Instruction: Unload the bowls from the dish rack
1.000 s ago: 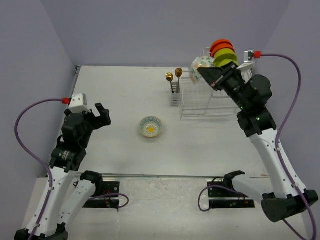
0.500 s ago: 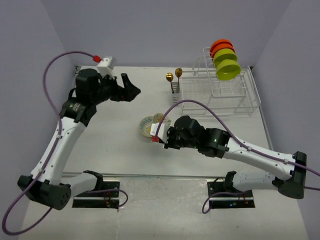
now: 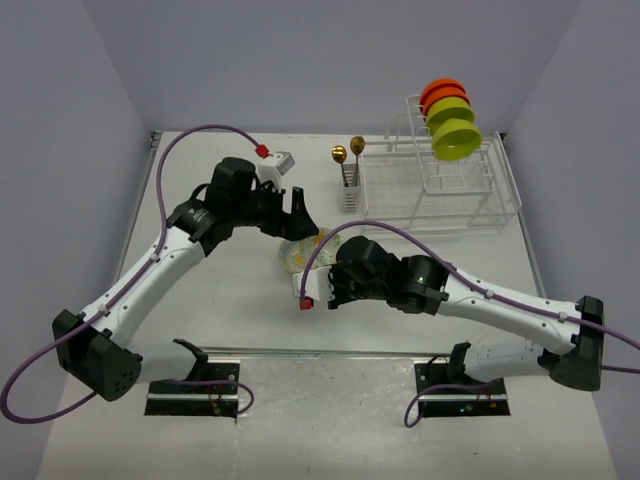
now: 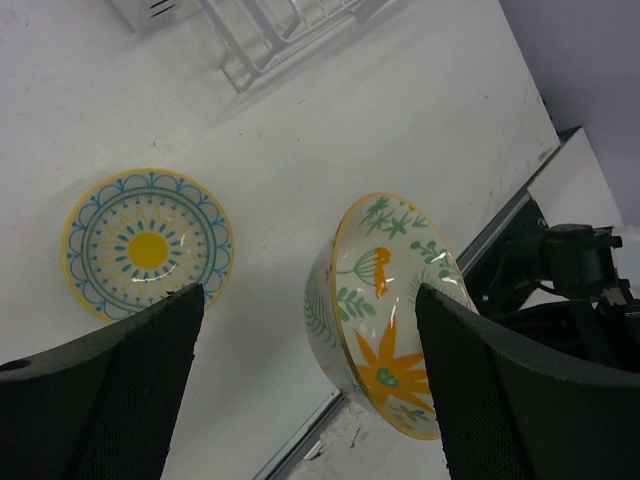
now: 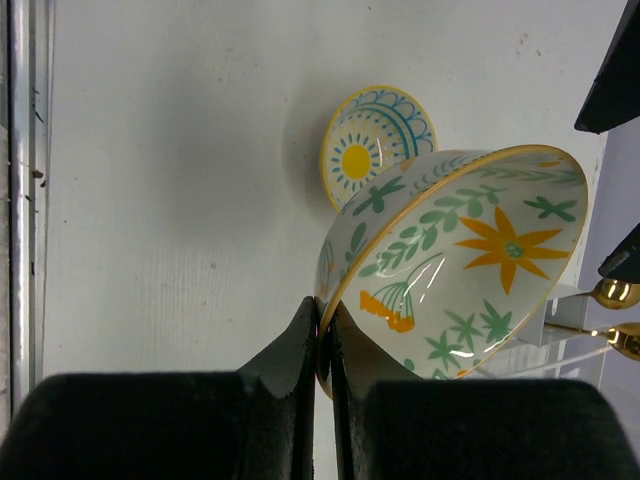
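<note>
My right gripper is shut on the rim of a cream floral bowl, holding it tilted above the table. In the top view this bowl is mostly hidden by both grippers. My left gripper is open, its fingers just short of the floral bowl. A blue-and-yellow patterned bowl lies on the table beside them. On the dish rack two orange bowls and two lime-green bowls stand upright.
Two gold spoons stand in the rack's caddy at its left side. The table's metal front edge runs in front of my right gripper. Both arms cross the middle of the table.
My right gripper has carried the floral bowl from the rack down to the table's middle. My left arm has swung in from the left and brought its open fingers close to that bowl.
</note>
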`<state>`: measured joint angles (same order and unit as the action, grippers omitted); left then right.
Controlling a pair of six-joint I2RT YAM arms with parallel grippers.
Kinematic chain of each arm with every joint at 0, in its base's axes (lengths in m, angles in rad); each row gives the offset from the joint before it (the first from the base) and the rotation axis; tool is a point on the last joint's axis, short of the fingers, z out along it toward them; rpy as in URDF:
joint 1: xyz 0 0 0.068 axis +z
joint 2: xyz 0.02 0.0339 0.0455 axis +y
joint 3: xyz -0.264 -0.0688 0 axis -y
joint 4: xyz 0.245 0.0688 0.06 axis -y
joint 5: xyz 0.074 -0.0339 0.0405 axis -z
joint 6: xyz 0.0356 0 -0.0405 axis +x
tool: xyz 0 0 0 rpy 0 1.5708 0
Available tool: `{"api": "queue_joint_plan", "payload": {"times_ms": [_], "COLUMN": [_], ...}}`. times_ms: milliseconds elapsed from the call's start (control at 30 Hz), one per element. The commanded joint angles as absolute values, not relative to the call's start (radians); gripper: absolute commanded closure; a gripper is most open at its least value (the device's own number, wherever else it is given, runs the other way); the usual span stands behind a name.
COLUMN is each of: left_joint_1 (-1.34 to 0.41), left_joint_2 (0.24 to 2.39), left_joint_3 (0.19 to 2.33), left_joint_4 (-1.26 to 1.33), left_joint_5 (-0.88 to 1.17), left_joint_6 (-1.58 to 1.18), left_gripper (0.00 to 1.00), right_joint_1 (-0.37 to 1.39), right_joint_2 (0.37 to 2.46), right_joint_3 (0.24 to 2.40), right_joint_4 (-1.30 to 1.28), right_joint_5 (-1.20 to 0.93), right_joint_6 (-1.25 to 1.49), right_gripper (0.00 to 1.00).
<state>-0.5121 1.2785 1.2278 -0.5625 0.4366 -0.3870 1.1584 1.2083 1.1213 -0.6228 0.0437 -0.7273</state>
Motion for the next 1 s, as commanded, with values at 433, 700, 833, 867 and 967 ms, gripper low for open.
{"api": "queue_joint_plan", "payload": {"times_ms": [433,700,833,867,967], "left_joint_1": [-0.603,-0.614,-0.609,-0.606,-0.578], "left_joint_2": [1.374,1.348,1.319,1.318,1.315], "left_joint_3": [1.253,1.236,1.183,1.174,1.114], "left_joint_4": [-0.63,-0.585,-0.499,-0.482,-0.39], "left_joint_5": [0.114,-0.047,-0.17,-0.199,-0.203], "left_joint_6": [-0.334,-0.371,-0.439,-0.455,-0.528], "left_gripper": [0.86,1.0,1.0,1.0,1.0], "right_joint_1": [1.204,1.209,1.178,1.172,1.141], "right_joint_2": [1.322,1.39,1.434,1.445,1.395], "right_joint_3": [1.258,1.246,1.249,1.255,1.241], "right_joint_4": [-0.552,-0.407,-0.316,-0.318,-0.313], "right_joint_5": [0.262,0.367,0.435,0.442,0.44], "right_joint_6": [-0.805,-0.819,-0.714,-0.686,-0.573], "right_gripper": [1.0,1.0,0.01,0.01,0.01]}}
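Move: The flowered bowl, already pinched by its rim in the right hand, has its middle about 5 cm back, 4 cm right and 4 cm below the left hand, which hangs open over it. From the right hand, that middle is some 4 cm ahead and 2 cm left, at nearly the same height. The table bowl lies roughly 7 cm ahead, 2 cm left and 23 cm below the left hand; the cutlery holder is about 27 cm ahead, 12 cm right and 20 cm below it. The left fingers close on the flowered bowl's rim while that hand sinks about 5 cm, then carry it forward and left, rolling and swinging counter-clockwise some 20 degrees. The right hand keeps its pinch, easing forward and a little left and down, then opens wide and comes free, rising slightly as it continues forward, about 7 cm in all. ##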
